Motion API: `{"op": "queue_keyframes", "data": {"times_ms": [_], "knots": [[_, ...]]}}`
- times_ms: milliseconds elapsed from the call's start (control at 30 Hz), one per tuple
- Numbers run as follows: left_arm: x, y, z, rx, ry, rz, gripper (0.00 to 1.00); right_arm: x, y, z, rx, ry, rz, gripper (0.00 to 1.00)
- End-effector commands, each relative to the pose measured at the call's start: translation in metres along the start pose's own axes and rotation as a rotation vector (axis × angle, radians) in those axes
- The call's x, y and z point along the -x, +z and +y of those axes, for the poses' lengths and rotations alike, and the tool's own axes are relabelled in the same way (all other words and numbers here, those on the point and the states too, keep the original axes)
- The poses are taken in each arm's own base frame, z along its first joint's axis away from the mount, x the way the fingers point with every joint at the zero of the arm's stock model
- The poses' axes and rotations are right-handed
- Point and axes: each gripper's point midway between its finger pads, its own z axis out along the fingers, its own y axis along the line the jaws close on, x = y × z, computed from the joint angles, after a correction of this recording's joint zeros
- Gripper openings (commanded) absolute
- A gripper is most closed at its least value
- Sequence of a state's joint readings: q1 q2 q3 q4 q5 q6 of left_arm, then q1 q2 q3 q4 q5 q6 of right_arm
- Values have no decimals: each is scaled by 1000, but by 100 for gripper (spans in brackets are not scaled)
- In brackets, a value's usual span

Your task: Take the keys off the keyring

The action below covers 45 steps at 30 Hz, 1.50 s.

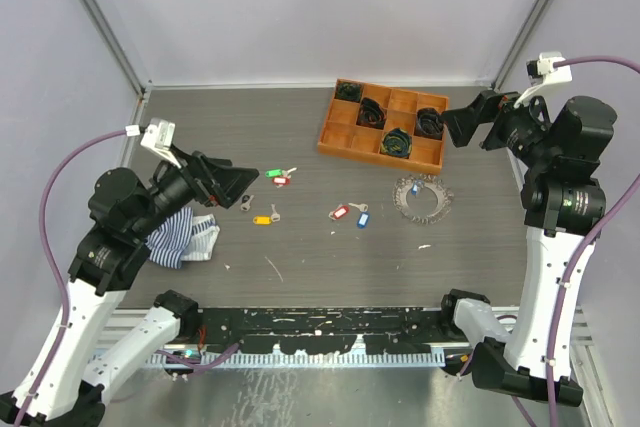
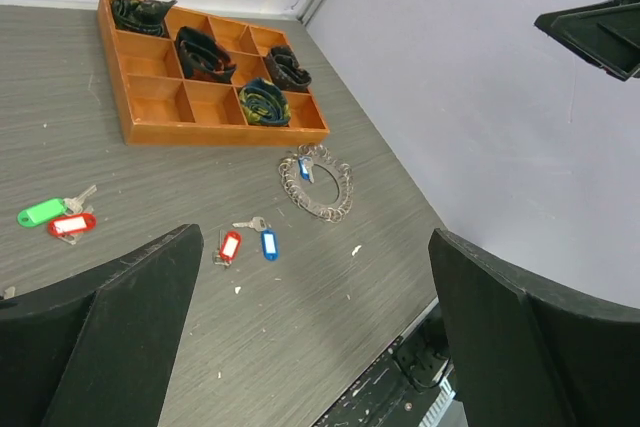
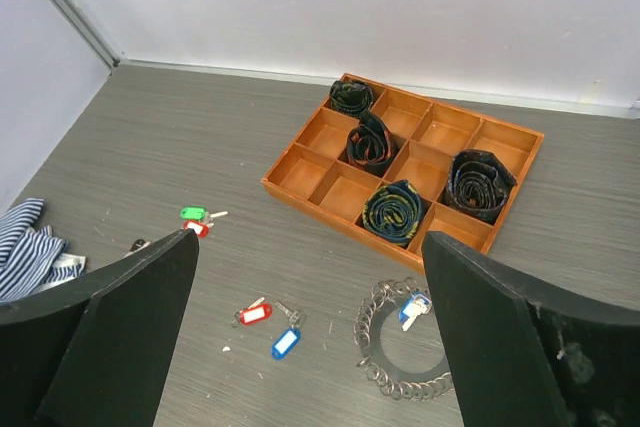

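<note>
The keyring [image 1: 422, 197], a grey toothed loop, lies on the table right of centre, with one blue-tagged key [image 1: 414, 188] on it. It also shows in the left wrist view [image 2: 316, 184] and the right wrist view [image 3: 400, 347]. Loose keys lie to its left: a red and blue pair [image 1: 350, 214], a green and red pair [image 1: 278, 176], and a yellow one [image 1: 262, 219]. My left gripper [image 1: 248, 187] is open and empty, raised above the table's left. My right gripper [image 1: 452, 129] is open and empty, raised near the tray's right end.
An orange wooden tray [image 1: 352, 154] with several compartments holds black coiled bundles at the back right. A striped blue-white cloth [image 1: 185, 237] lies under the left arm. Small white crumbs dot the table.
</note>
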State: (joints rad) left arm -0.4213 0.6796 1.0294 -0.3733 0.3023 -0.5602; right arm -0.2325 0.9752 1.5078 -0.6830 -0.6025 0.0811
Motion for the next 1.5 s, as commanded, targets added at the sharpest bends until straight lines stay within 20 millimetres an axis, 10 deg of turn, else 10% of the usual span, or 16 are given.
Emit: {"op": "queue_keyframes", "data": {"times_ms": [0,233,500,867,1167,1467], "knots": [[12,-6,-14,-61,35,-48,98,7,0,-3,-10,-32,-31,100],[0,4,-21,-141,-34,-22,98,-30,19,-13,48,-71,24,100],[-23,22,-6,-155,-125,-16,98,-132,34,8,458,-311,148,100],[-65,41,25,-128,-212,32,98,-215,70,-107,47,-398,373,99],[-81,53,42,-86,-225,63,98,-274,88,-169,-205,-363,525,62],[-89,61,51,-63,-211,90,98,-298,120,-161,-141,-203,556,41]]}}
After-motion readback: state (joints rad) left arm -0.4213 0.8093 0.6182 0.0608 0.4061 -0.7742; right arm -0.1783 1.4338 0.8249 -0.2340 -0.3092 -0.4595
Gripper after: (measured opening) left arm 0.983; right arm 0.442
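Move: The keyring's middle lies some 10 cm ahead of the right hand, 2 cm to its right and nearly 40 cm below. The blue-tagged key on it is about 3 cm farther out and 1 cm to the left of the ring's middle. The wooden tray's middle is about 32 cm ahead of the right hand and 8 cm left; the loose blue-tagged key is 5 cm ahead, 14 cm left. From the left hand, the keyring is roughly 17 cm ahead, 40 cm right and 33 cm below. Down towards the right-hand side of the keyring goes the right hand, about 35 cm, swaying briefly left before swinging right and forward. Its fingers tip some 30 degrees downward, its left side dips, and late on they close from wide open to about half; contact can't be made out. The left hand, wide open, sinks about 12 cm, edging right and forward towards the keyring. ##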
